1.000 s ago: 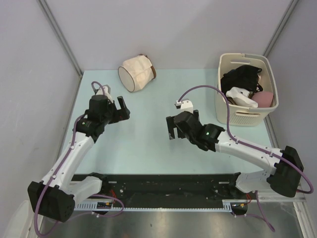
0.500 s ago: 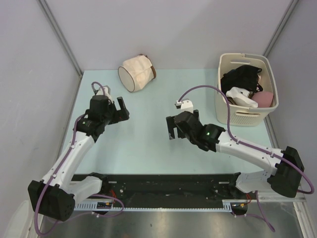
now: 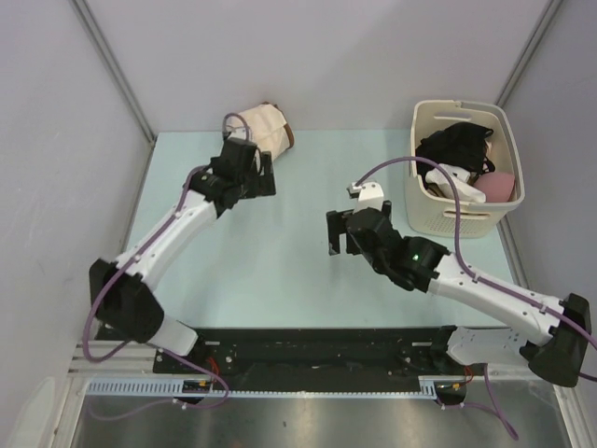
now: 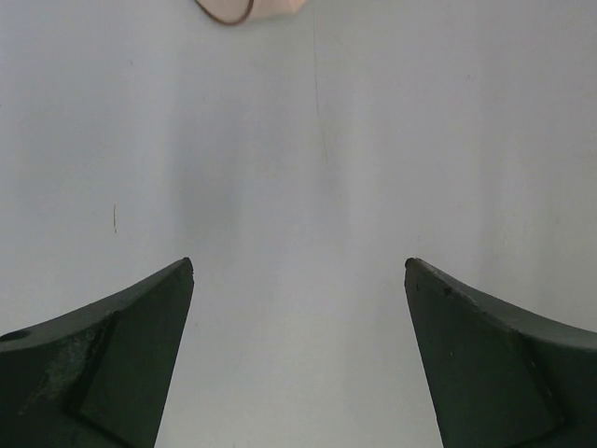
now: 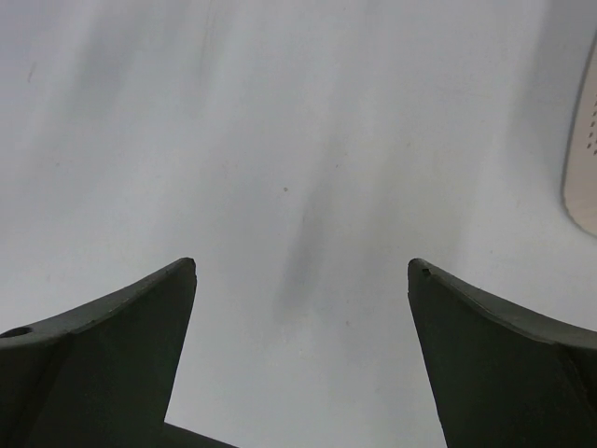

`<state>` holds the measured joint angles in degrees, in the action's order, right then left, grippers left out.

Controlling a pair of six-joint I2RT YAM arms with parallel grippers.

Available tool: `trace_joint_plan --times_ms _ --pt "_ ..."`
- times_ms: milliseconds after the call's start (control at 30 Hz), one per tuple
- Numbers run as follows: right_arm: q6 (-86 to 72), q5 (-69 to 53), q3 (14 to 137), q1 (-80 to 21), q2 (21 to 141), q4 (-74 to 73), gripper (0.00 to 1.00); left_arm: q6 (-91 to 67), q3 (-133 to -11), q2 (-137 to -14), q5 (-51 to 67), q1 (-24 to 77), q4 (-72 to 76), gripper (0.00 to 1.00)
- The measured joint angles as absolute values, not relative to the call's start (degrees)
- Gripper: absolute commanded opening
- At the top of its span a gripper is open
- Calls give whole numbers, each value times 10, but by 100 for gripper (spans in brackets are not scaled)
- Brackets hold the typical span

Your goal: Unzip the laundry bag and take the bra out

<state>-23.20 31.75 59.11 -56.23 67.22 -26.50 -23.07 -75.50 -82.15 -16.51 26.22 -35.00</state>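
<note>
The cream laundry bag (image 3: 270, 123) lies on its side at the back left of the pale green table (image 3: 280, 261), its brown zipper trim facing right. It looks zipped, and the bra is hidden. My left gripper (image 3: 264, 174) is open just in front of the bag, and its arm covers the bag's near left part. In the left wrist view only the bag's lower edge (image 4: 244, 9) shows at the top, with bare table between the fingers (image 4: 140, 327). My right gripper (image 3: 333, 237) is open over the table's middle, nothing between its fingers (image 5: 140, 327).
A rigid cream plastic basket (image 3: 457, 213) stands at the back right, holding black, white and pink garments. Its corner (image 5: 586, 149) shows at the right edge of the right wrist view. Grey walls close in the left, back and right sides.
My left arm has swung forward and right, from the table's left side up to the laundry bag. My right arm has shifted slightly right. Both grippers stay open.
</note>
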Motion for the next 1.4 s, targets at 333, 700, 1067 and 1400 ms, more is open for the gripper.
trace_joint_plan --times_ms 333,700,1067,1400 --pt "-240 344 590 -560 616 -283 100 -280 -1047 -1093 -319 263 -404 99" --pt "-250 290 589 -530 663 -276 100 -303 -1235 -1302 -329 201 -415 93" --pt "-255 240 586 -526 712 -244 100 -255 -1261 -1366 -329 186 -343 0" --pt "-263 238 585 -501 683 -257 100 -215 -1069 -1230 -231 190 -302 0"
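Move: The laundry bag lies with its middle about 28 cm ahead of the left hand, barely 1 cm to its right and roughly 12 cm lower. Its near-left corner, with the brown trim, is some 23 cm ahead, 3 cm to the left and 10 cm below; the table around the bag is bare. From the right hand, the bag is about 39 cm ahead, 21 cm to the left and 12 cm lower. The bag's near-left corner is what the left hand reaches for: forward some 23 cm, sinking about 9 cm after a level start, the wrist turning some 20 degrees counter-clockwise. There the wide-open fingers shut and pinch the brown-trimmed edge, then draw it back 5 cm, nearly level, the wrist partly unwinding. The right hand only bobs a few centimetres over bare table, open. ##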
